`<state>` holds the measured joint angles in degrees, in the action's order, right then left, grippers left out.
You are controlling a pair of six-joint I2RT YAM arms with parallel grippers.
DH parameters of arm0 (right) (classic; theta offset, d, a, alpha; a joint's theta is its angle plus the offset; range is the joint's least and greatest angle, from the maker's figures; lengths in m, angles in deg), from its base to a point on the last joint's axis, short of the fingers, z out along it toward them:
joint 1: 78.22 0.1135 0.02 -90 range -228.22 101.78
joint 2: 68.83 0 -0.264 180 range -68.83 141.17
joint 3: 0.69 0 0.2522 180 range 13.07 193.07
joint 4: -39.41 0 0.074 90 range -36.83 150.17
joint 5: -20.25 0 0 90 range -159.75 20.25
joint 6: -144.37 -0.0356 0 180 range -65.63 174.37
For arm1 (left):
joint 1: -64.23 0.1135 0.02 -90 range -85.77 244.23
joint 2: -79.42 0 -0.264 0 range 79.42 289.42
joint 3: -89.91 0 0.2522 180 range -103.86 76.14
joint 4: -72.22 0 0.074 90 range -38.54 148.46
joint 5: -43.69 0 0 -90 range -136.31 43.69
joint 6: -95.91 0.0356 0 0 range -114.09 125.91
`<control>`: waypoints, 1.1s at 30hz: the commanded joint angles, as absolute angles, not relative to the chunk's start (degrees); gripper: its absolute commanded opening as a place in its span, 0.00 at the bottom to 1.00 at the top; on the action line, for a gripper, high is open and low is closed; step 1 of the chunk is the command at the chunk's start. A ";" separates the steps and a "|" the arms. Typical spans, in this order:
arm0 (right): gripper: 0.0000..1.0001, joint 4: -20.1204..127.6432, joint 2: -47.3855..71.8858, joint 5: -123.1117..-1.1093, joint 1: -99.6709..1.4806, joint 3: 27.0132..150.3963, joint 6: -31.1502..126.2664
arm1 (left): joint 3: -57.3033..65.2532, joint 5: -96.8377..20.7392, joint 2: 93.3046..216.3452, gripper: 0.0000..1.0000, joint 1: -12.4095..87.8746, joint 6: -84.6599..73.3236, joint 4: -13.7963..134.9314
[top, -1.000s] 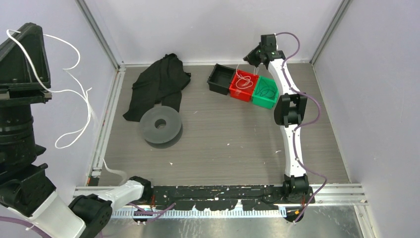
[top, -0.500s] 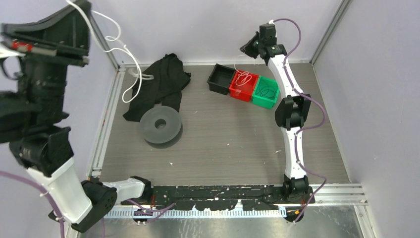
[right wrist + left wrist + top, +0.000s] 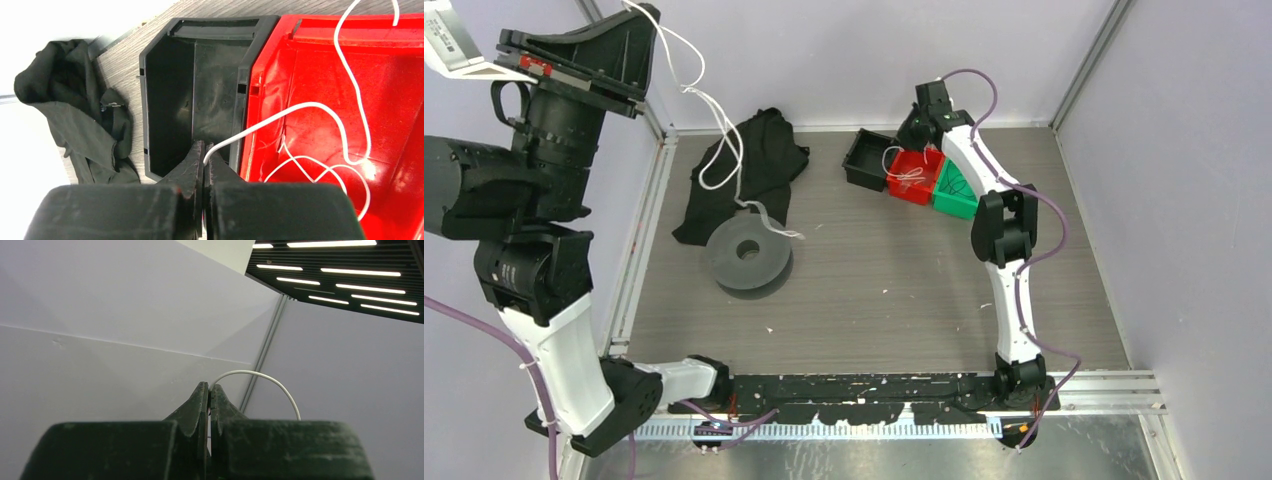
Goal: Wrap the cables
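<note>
Raised high at the far left, my left gripper (image 3: pixel 646 18) (image 3: pixel 209 388) is shut on one end of a thin white cable (image 3: pixel 720 140) (image 3: pixel 262 376). That cable hangs in curls down over the black cloth (image 3: pixel 744 165), and its tail lies by the grey spool (image 3: pixel 747 255). My right gripper (image 3: pixel 909 133) (image 3: pixel 205 148) hovers over the seam between the black bin (image 3: pixel 867 160) (image 3: pixel 200 75) and the red bin (image 3: pixel 902 190) (image 3: pixel 400 105). It is shut on the end of a second white cable (image 3: pixel 908 172) (image 3: pixel 300 107), whose loops rest in the red bin.
A green bin (image 3: pixel 964 205) with thin dark wires adjoins the red bin on its right. The black cloth (image 3: pixel 65 110) lies crumpled at the back left, partly under the spool. Metal rails run along the left and near table edges, and walls close in three sides.
My left arm has swung up and rightward, carrying its cable from beyond the left rail over the cloth and spool. My right gripper has come left and down toward the bins.
</note>
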<state>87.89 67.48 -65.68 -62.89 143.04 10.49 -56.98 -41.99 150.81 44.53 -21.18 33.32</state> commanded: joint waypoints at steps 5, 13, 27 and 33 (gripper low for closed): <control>0.25 90.09 62.64 -69.44 -62.98 145.68 11.46 | -56.52 -41.31 148.53 0.00 44.73 -21.29 34.09; 0.69 92.93 57.46 -75.44 -62.18 139.84 12.24 | -53.85 -40.15 148.13 0.00 44.72 -21.71 35.12; 1.00 93.66 32.00 -78.68 -61.12 124.67 22.10 | -53.14 -28.07 156.62 0.00 44.72 -29.62 28.66; 1.00 91.37 15.06 -64.28 -61.11 113.59 32.72 | -52.83 -18.66 160.95 0.00 44.72 -32.15 25.65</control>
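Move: The right hand still pinches a white cable over the red box, whose middle is about 11 cm below it, roughly 2 cm ahead and 4 to the right. At that level the black box lies some 6 cm ahead and 6 left, the green box 2 back and 14 right. The raised left hand holds the other white cable, with the red box about 40 cm ahead, 31 right and 69 below; the spool is 10 ahead, 2 left and 68 below. The right fingers let go of the white cable over the red box, opening from shut to wide, and the hand pulls away up and back, drifting right, some 24 cm in all. The left keeps its pinch on the other cable, eases back a little, then swings down, right and forward towards the boxes, about 14 cm net, its fingers tipping down and turning clockwise. ##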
